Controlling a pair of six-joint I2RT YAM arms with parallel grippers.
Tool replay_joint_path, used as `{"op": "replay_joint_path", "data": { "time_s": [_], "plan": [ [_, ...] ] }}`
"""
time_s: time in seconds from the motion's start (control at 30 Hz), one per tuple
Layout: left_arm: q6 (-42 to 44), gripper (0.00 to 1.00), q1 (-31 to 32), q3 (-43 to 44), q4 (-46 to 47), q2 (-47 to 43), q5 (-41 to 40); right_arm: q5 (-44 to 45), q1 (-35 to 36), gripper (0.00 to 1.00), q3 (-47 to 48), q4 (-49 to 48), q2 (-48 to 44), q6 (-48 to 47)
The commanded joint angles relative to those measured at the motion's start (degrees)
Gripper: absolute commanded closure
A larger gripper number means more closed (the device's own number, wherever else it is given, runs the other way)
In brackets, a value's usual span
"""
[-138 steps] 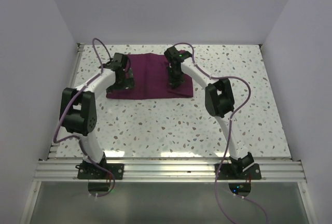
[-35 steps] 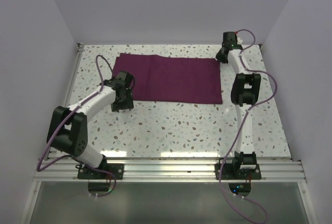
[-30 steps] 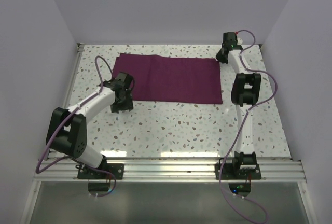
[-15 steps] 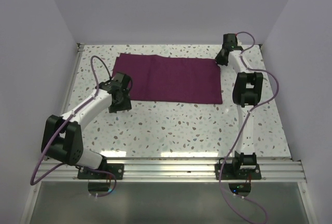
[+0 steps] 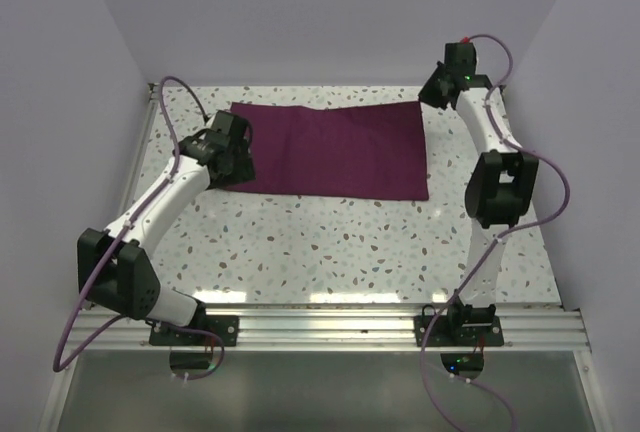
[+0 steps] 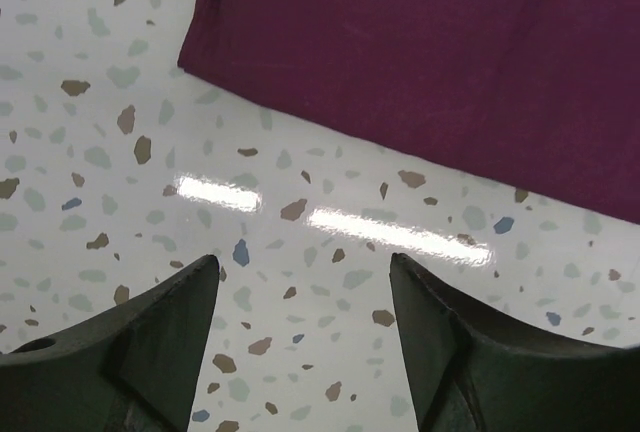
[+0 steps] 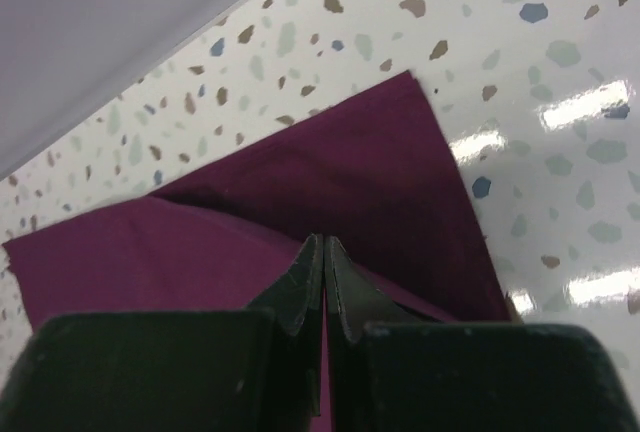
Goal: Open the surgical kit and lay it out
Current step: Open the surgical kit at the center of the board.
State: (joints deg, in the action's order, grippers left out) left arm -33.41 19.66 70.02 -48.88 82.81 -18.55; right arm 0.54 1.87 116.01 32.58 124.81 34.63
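The surgical kit shows as a dark purple cloth wrap (image 5: 330,152) spread flat across the far half of the speckled table (image 5: 330,242). My right gripper (image 5: 438,92) hangs above its far right corner. In the right wrist view, the right gripper (image 7: 324,242) is shut on a raised upper layer of the cloth (image 7: 150,252), over a darker layer below. My left gripper (image 5: 235,167) is at the cloth's near left edge. The left wrist view shows the left gripper (image 6: 300,267) open above bare table, with the cloth's (image 6: 430,52) edge just beyond its fingertips.
White walls (image 5: 100,42) close in the table on the left, back and right. An aluminium rail (image 5: 330,327) with both arm bases runs along the near edge. Purple cables (image 5: 545,177) loop off both arms.
My right arm has risen and drawn back to the far right, lifting the cloth's far right corner. My left gripper is less wide open and has moved back along the cloth's left edge.
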Motion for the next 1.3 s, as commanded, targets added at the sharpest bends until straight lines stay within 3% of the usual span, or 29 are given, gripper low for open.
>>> {"op": "replay_joint_path", "data": {
  "time_s": [0.0, 0.27, 0.43, 0.53, 0.73, 0.87, 0.97, 1.03, 1.1, 1.13, 1.17, 1.2, 1.27],
  "plan": [
    [1.24, 0.27, 0.29, 5.56, -1.21, 1.39, -1.67, -3.43, 1.99, 1.0, -5.77, -1.38, -11.41, 0.44],
    [1.42, 0.26, 0.29, 9.43, 0.02, 3.76, 0.17, -5.89, 7.88, 1.0, -26.85, -2.17, -26.71, -0.79],
    [1.33, 0.25, 0.29, 13.02, 0.02, 6.48, -0.44, -10.01, 11.65, 1.0, -38.03, 2.13, -36.9, -2.46],
    [1.42, 0.24, 0.29, 18.98, -1.21, 9.9, -0.88, -11.78, 12.63, 1.0, -49.95, 10.1, -48.31, -5.18],
    [0.19, 0.24, 0.29, 32.1, -4.46, 17.11, -1.4, -9.68, 15.62, 1.0, -62.72, 30.75, -71.7, -8.62],
    [-2.7, 0.25, 0.38, 35.97, -5.78, 18.97, -1.14, -5.64, 15.62, 1.0, -64.68, 37.63, -83.75, -5.11],
    [-4.03, 0.25, 0.55, 35.63, -5.52, 18.36, -0.88, -6.77, 15.71, 1.0, -64.42, 43.26, -83.6, -4.04],
    [-4.47, 0.24, 0.73, 35.1, -5.61, 18.1, -0.97, -0.64, 15.8, 1.0, -62.58, 48.17, -82.19, -4.48],
    [-4.65, 0.24, 0.82, 34.58, -5.78, 17.92, -1.05, -2.97, 15.97, 1.0, -62.22, 47.85, -82.89, -4.66],
    [-4.56, 0.25, 0.91, 34.22, -5.78, 17.66, -1.14, -3.34, 15.97, 0.8, -61.69, 48.1, -82.28, -4.31],
    [-4.56, 0.25, 1.08, 33.96, -5.87, 17.48, -1.23, -3.87, 15.97, 0.06, -61.34, 48.28, -81.49, -4.22],
    [-4.56, 0.24, 0.99, 33.26, -6.05, 17.22, -1.4, -4.14, 15.89, 0.02, -60.9, 48.28, -80.7, -4.83],
    [-4.65, 0.24, 0.99, 32.55, -5.96, 16.86, -1.67, -2.83, 15.97, 0.02, -58.53, 48.72, -78.15, -5.1]
  ]
}}
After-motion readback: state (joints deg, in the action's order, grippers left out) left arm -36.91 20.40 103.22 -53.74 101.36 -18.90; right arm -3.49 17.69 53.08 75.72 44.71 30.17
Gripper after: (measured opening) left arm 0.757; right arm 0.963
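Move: The right hand already pinches the free far right corner of the purple cloth. The near edge of the board, where that corner is headed, lies about 54 cm back, straight in line and 14 cm lower. The folded near right corner is some 25 cm back and 1 cm to its right; the cloth's middle is 9 cm back and 26 cm left. From the left hand, that near-edge spot is about 27 cm back and 49 cm right, 13 cm down. Still pinching the cloth's free corner, the right hand hauls it back towards the near edge of the board, some 47 cm, arcing up and left at first, then sinking; the wrist tips down and turns counter-clockwise about 20 degrees. There its fingers open wide and let go. The empty, open left hand goes forward about 11 cm and climbs 8 over the cloth's left part, drifting right. ##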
